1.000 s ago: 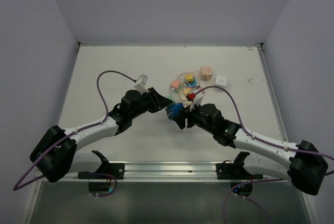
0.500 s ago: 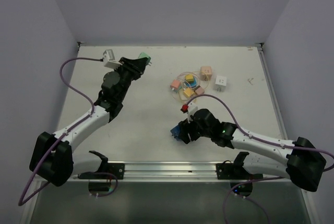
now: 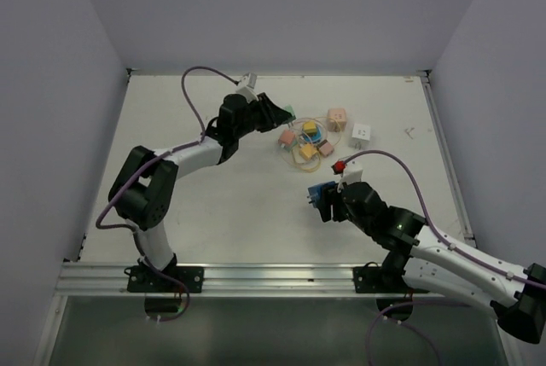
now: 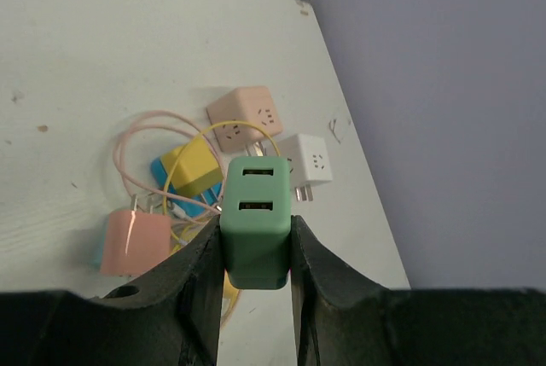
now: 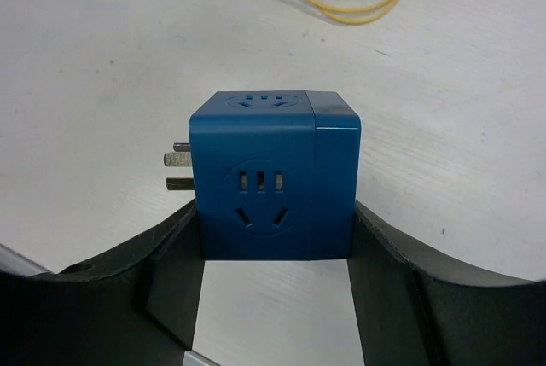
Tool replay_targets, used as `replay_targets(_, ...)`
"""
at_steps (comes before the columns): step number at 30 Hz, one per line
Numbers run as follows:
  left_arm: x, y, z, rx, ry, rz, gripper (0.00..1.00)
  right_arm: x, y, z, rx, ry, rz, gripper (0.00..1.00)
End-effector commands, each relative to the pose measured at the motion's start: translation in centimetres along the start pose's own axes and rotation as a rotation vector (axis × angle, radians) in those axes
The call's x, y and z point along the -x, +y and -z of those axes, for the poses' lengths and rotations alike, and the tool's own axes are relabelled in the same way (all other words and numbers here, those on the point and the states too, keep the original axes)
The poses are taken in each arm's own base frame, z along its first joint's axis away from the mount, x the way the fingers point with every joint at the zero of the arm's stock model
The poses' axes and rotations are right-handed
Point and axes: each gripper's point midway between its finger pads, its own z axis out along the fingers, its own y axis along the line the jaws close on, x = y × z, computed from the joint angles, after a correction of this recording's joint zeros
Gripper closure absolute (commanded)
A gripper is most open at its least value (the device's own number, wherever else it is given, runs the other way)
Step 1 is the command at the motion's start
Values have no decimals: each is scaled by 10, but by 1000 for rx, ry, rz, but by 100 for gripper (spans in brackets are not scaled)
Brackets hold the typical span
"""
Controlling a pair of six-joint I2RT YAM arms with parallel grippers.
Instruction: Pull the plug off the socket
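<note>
My left gripper [image 4: 256, 248] is shut on a green plug [image 4: 256, 217] with two slots in its face, held above the table at the far middle, beside the pile of adapters. In the top view the green plug [image 3: 288, 113] shows at the tip of the left gripper [image 3: 281, 115]. My right gripper [image 5: 275, 234] is shut on a blue cube socket [image 5: 273, 180], whose metal prongs stick out to the left. The top view has the blue socket [image 3: 318, 196] in the right gripper [image 3: 324, 201] right of centre, well apart from the plug.
A pile of small adapters lies under the left gripper: a peach cube [image 4: 246, 116], a white one [image 4: 304, 159], a yellow one [image 4: 194, 164], a salmon one [image 4: 135, 242], with pink and yellow cables [image 5: 358, 3]. A metal rail [image 3: 273, 276] runs along the near edge.
A second ago both grippers met at mid-table with plug and socket together. The left swung away and a little left with the plug, then over to the pile; the right drew the socket rightwards and nearer.
</note>
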Motion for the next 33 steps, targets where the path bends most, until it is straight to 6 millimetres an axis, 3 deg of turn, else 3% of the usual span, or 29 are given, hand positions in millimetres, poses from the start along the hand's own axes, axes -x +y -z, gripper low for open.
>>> replay_targets(1,-27,-33,-23,-109,127,-74,85,15,-24,10,-143,-61,-93,100)
replay_targets(2,-42,-23,-32,-92,165,-67,82,14,-25,11,-148,-61,-110,100)
replay_targets(3,-45,-29,-38,-109,179,-73,81,11,-27,11,-157,-60,-116,100)
replay_targets(5,-60,-21,-51,-91,224,-67,75,11,-30,13,-166,-66,-132,100)
replay_targets(8,-82,-7,-59,-56,279,-58,71,10,-35,15,-192,-65,-129,100)
replay_targets(13,-99,7,-60,-5,325,-44,57,10,-40,16,-213,-72,-135,100)
replay_targets(16,-99,15,-57,36,319,-63,43,8,-42,15,-229,-69,-138,100)
replay_targets(22,-78,4,-50,61,290,-105,25,12,-57,15,-322,-68,-139,100)
replay_targets(23,-67,-7,-46,51,268,-116,22,12,-64,16,-353,-63,-138,100)
replay_targets(25,-55,-9,-38,84,247,-146,19,17,-71,15,-383,-53,-142,100)
replay_targets(29,-15,-32,-9,117,161,-219,12,27,-103,10,-458,-35,-234,100)
replay_targets(33,8,-42,29,156,125,-275,10,42,-133,6,-539,-36,-291,100)
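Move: The green plug is already in the left fingers; its landing spot is about 8 cm right, 4 back and 14 below that hand. The pink plug sits roughly 6 cm right, 1 back and 10 below, the orange plug 13 right, 4 back, and the yellow plug 13 right, 1 ahead. From the right hand, which holds the blue adapter, the white socket lies some 25 cm ahead, 9 right and 9 below. The green plug is carried down about 11 cm and some 8 right to the heap by the pink plug, the left fingers tipping down, then opening wide to let go; the empty hand rises again and draws left. The blue adapter, still gripped, goes rightward, slowly then faster, with a later forward part, towards the white socket, turning some 30 degrees clockwise. ##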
